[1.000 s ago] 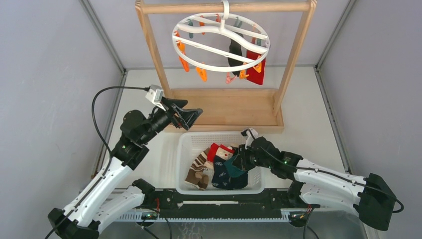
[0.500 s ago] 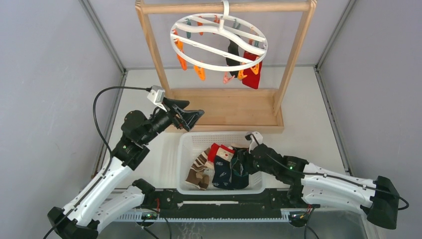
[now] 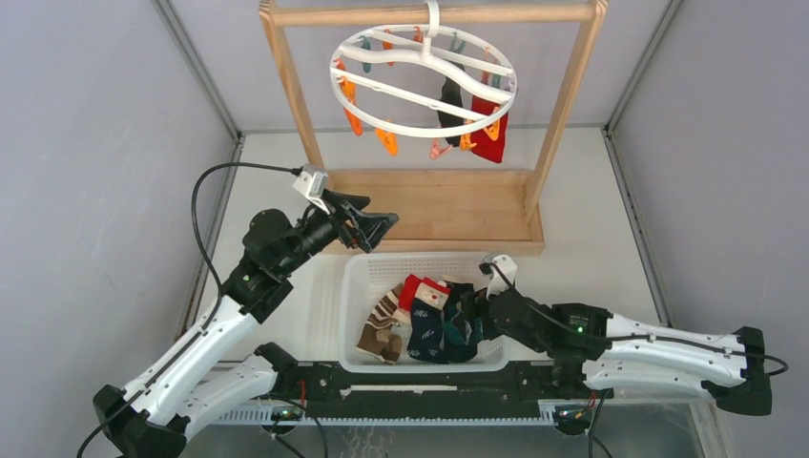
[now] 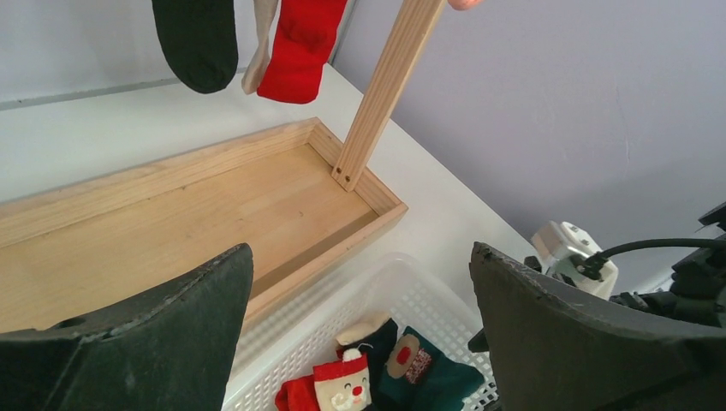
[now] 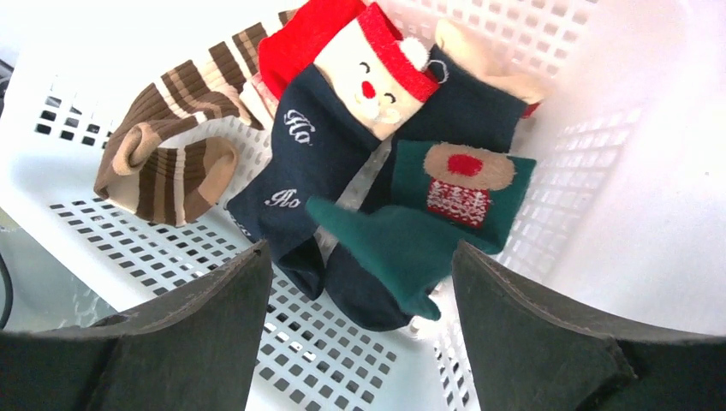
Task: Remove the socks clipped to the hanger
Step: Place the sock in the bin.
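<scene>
The white ring hanger (image 3: 425,81) hangs from the wooden rack's top bar. A dark sock (image 3: 448,103) and a red sock (image 3: 491,138) stay clipped at its right side. In the left wrist view the same two show as the dark sock (image 4: 199,43) and the red sock (image 4: 301,38). My left gripper (image 3: 383,225) is open and empty, raised over the rack's base by the basket's far left corner. My right gripper (image 3: 467,317) is open inside the white basket (image 3: 355,277), just above a green sock (image 5: 411,231) lying loose on navy socks (image 5: 300,163).
The wooden rack (image 3: 434,205) has a tray base and two posts behind the basket. Orange clips (image 3: 386,141) dangle empty from the ring. A striped sock (image 5: 171,154) and a Santa sock (image 5: 368,77) also lie in the basket. Grey walls close both sides.
My right gripper opened and the green sock dropped from it into the basket; that arm rose a little. The left arm edged forward and right. The hanger swung slightly.
</scene>
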Available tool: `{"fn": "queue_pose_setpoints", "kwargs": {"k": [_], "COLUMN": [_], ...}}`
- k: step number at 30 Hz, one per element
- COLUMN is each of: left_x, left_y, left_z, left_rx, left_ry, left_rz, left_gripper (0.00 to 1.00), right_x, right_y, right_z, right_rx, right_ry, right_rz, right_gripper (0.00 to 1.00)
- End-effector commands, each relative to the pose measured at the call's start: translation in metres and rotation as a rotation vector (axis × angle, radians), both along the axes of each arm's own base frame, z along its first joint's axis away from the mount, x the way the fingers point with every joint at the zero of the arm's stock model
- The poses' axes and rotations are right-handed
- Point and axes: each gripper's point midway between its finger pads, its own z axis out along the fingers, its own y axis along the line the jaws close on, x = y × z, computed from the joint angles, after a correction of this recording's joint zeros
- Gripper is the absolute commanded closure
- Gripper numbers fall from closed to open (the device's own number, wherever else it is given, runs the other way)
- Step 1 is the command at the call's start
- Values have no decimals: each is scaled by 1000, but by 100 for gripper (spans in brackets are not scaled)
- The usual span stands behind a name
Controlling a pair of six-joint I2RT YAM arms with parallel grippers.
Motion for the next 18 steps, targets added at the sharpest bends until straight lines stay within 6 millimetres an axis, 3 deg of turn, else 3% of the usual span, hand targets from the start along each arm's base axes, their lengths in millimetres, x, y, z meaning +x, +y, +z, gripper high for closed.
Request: {"fn": "queue_pose_setpoints", "kwargs": {"k": [1,8,18], "left_x": [0,2,1], "left_y": [-3,-14,-29], "left_z": [24,36,82], "left_rx": [-30,-46,-87], "left_ry": [-41,-62,-115], "left_rz": [11,16,138], "left_gripper": [0,0,0], "right_x": [11,23,22], "right_y": [-17,-55,-47], "right_z": [24,46,43], "right_rx": [27,129,127], "right_ry": [-83,-181,-176], "right_rz": [-118,-293,-273], "right_gripper": [17,17,17]}}
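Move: The green sock is already let go of, its foot still off the pile, roughly 8 cm below the open right gripper, 2 cm ahead and 4 cm left. The Santa sock lies about 7 cm left of the green one, level with it; the bin's right rim is some 4 cm right of the gripper and 4 cm below. From the left gripper, the pink clip is roughly 6 cm ahead, 10 cm right and 6 cm up; the clipped dark sock hangs some 25 cm ahead, 8 cm right, about level. Draw the open right gripper away from the green sock, about 5 cm to the right and 3 cm up, out over the bin's right rim, turning it some 15 degrees clockwise; ease to a stop there. Meanwhile bring the open left gripper about 3.5 cm right towards the pink clip, first dipping slightly, then rising. ##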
